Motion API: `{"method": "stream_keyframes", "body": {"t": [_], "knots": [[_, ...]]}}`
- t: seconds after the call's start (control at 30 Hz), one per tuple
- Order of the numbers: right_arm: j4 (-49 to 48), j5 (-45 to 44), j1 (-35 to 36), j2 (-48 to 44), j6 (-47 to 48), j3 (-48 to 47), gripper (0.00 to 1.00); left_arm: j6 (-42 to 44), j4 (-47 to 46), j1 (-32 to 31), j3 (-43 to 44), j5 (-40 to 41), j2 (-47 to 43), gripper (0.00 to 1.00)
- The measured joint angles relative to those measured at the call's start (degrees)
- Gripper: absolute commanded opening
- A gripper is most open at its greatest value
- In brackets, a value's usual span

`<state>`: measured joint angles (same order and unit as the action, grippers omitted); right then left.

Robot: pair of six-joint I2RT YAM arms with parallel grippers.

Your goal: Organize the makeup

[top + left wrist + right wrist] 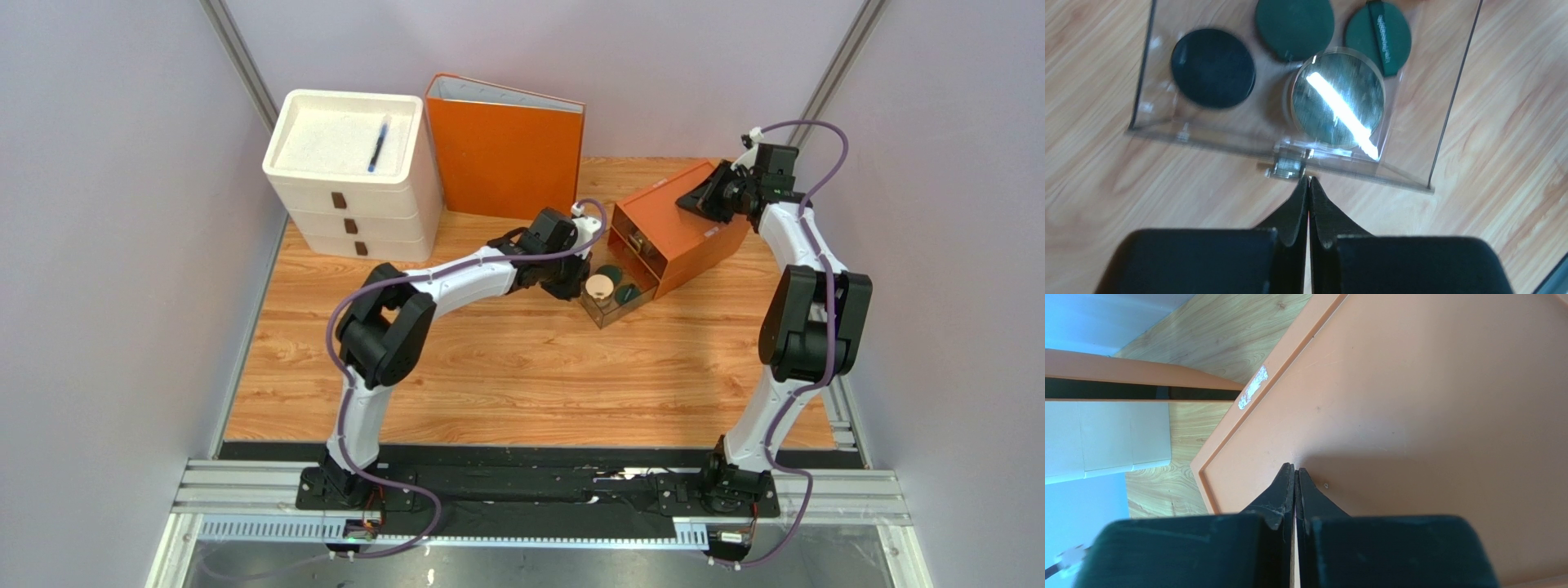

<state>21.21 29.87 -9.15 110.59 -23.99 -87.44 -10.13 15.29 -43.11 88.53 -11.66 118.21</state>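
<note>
A clear drawer [1229, 136] stands pulled out of the orange box [678, 239]. In it lie a black round pot [1213, 68], a dark green twin-disc compact [1295, 27] and a round gold-rimmed jar [1336, 99]; the jar also shows in the top view [600, 287]. My left gripper [1308, 179] is shut and empty, its tips right at the drawer's small handle [1287, 166]. My right gripper [1296, 468] is shut and empty, its tips on the orange box's flat top [1425, 404]. The foundation bottles and the clear tube are out of view.
An orange binder [505, 145] stands upright at the back. A white three-drawer unit [353, 172] sits at the back left with a blue pen [379, 145] on top. The wood table [515, 368] is walled in by grey panels on both sides.
</note>
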Motion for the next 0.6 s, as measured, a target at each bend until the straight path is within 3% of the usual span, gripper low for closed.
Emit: {"method": "stream_keyframes", "body": {"t": [0.2,0.6], "knots": [[-0.17,0.13,-0.04,0.09,-0.02,0.0,0.0,-5.51,-1.03,0.0,9.9,-7.1,9.46,0.0],[-0.22,0.44,-0.15,0.17,-0.04,0.0,0.0,-23.89,-13.94,-0.35,23.43,-13.35,23.63,0.0]]}}
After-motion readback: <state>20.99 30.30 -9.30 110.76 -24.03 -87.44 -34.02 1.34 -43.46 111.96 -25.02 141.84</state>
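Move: The open lower drawer's clear front panel stands just beyond the left fingertips, about 3 cm to the right, 1 cm ahead and 3 cm below. Behind that panel, the clear round jar lies some 5 cm right and 2 cm ahead, and the plain green disc about 7 cm right and 5 cm ahead. The orange cabinet's middle is roughly 21 cm right and 13 cm ahead. From the right hand, the panel lies about 20 cm left, 13 cm back and 10 cm lower. Bring the shut left gripper some 12 cm to the right, edging forward as it goes and dipping about 2 cm before easing up slightly, so the fingertips meet the clear drawer front beside its handle and push it towards the cabinet. Flatten the fingers by roughly 25 degrees on the way. Keep the shut right fingers still on the cabinet top. ##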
